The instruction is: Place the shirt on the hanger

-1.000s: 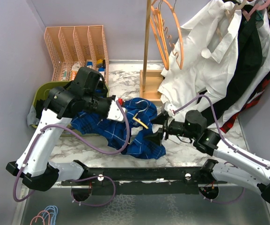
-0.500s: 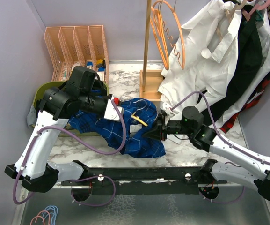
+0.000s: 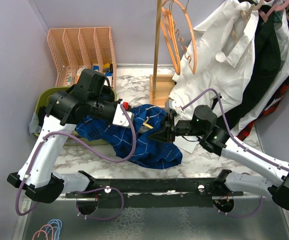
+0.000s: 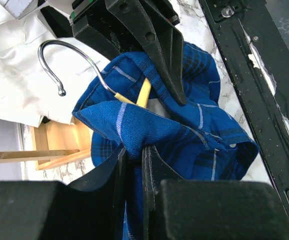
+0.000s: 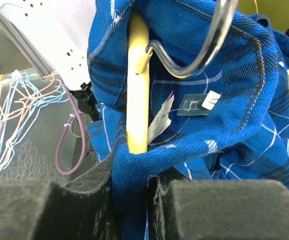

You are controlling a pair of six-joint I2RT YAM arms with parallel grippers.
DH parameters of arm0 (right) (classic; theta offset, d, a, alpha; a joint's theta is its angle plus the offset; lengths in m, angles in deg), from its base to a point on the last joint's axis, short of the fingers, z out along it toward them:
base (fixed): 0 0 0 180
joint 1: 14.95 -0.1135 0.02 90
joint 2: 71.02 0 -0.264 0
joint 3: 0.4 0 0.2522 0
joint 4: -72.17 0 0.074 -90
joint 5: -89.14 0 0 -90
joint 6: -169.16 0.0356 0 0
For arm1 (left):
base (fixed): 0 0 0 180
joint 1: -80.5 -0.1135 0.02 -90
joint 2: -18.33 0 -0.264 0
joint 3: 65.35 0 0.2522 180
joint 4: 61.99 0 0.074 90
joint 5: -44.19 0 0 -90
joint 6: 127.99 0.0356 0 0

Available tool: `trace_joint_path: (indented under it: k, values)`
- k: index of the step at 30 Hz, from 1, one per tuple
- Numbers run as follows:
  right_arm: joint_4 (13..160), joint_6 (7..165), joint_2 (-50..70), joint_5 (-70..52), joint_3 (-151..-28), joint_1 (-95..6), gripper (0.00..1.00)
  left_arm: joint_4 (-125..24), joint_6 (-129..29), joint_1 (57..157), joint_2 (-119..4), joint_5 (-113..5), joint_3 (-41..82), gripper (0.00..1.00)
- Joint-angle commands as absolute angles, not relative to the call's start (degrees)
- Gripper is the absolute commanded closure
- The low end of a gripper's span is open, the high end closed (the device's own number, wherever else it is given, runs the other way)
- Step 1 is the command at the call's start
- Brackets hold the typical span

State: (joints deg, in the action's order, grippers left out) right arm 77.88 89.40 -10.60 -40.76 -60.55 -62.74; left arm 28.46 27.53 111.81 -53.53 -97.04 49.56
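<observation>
The blue plaid shirt is held bunched above the marble table between both arms. The yellow hanger sits inside its collar, with the metal hook sticking out. My left gripper is shut on a fold of the shirt at the collar's left side. My right gripper is shut on the shirt, with the hanger's yellow arm running down into the cloth there. The collar label shows in the right wrist view.
A wooden rack post with orange hangers stands behind. A big white shirt and dark garments hang at the right. An orange file rack and a green bin are at the left.
My right gripper has moved left and up into the shirt and has shut on it by the hanger. The shirt's lower part has shifted right. My left gripper keeps its hold.
</observation>
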Motion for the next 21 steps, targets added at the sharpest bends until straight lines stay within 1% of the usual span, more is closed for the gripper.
trace_joint_path:
  k: [1, 4, 6, 7, 10, 11, 12, 13, 14, 17, 21]
  values:
    - [73.56, 88.4, -11.14, -42.28, -60.37, -62.85, 0.99, 28.64, 27.78, 111.61, -53.56, -102.02, 51.37, 1.0]
    - [75.47, 89.39, -11.06, -37.8, -60.0, -62.85, 0.99, 26.83, 26.25, 111.29, -53.5, -100.32, 50.68, 0.99]
    - [77.95, 90.69, -11.42, -33.95, -59.53, -62.85, 0.99, 23.01, 21.48, 111.0, -53.04, -95.44, 49.24, 0.86]
    - [78.91, 91.41, -12.25, -32.44, -58.87, -62.85, 0.99, 20.89, 19.43, 110.77, -52.71, -91.82, 47.95, 0.81]
    - [80.58, 94.03, -16.18, -27.55, -54.84, -62.85, 0.99, 16.69, 16.1, 110.31, -51.3, -82.54, 43.65, 0.76]
    - [81.06, 94.68, -17.89, -25.8, -53.38, -62.83, 0.99, 15.9, 14.86, 110.06, -50.76, -81.19, 42.55, 0.65]
    - [82.06, 95.37, -19.75, -23.89, -52.12, -62.85, 0.99, 15.31, 13.46, 109.62, -50.32, -80.8, 41.86, 0.39]
    - [83.47, 95.83, -21.36, -22.02, -51.09, -62.85, 0.99, 14.81, 11.69, 109.14, -49.91, -80.78, 41.38, 0.07]
    - [84.94, 96.01, -23.06, -20.37, -50.5, -62.85, 0.99, 14.45, 10.16, 108.69, -49.62, -80.75, 41.1, 0.01]
    - [92.47, 96.16, -26.16, -15.94, -52.0, -62.85, 0.99, 13.22, 7.0, 107.6, -49.18, -78.44, 41.24, 0.01]
    - [107.9, 96.72, -25.58, -8.73, -59.36, -62.85, 0.99, 11.13, 5.19, 106.43, -49.26, -72.4, 42.16, 0.01]
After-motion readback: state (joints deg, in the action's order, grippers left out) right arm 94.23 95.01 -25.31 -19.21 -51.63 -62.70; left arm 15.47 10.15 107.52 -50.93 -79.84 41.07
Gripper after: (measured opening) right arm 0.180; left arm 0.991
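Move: The shirt's neck opening, with the yellow hanger already in it, lies between the two hands, both pinching cloth. The hanger's neck is about 6 cm right of the left hand, 1 cm ahead and 6 cm lower; from the right hand it is some 4 cm left, 2 cm ahead and 3 cm up. The shirt's body hangs roughly 14 cm below the right hand, 4 cm back and 4 cm left. The wooden tray stands about 20 cm ahead of the left hand, 13 cm to its right and 30 cm lower. The shirt, with the hanger in its neck, is carried to the right and down, some 6 cm each way, in the right hand's unbroken pinch, while that hand turns clockwise about 20 degrees. The left fingers spread wide and let go of the cloth; that hand draws off forward about 7 cm, also a little left and down, turning some 25 degrees counter-clockwise. ##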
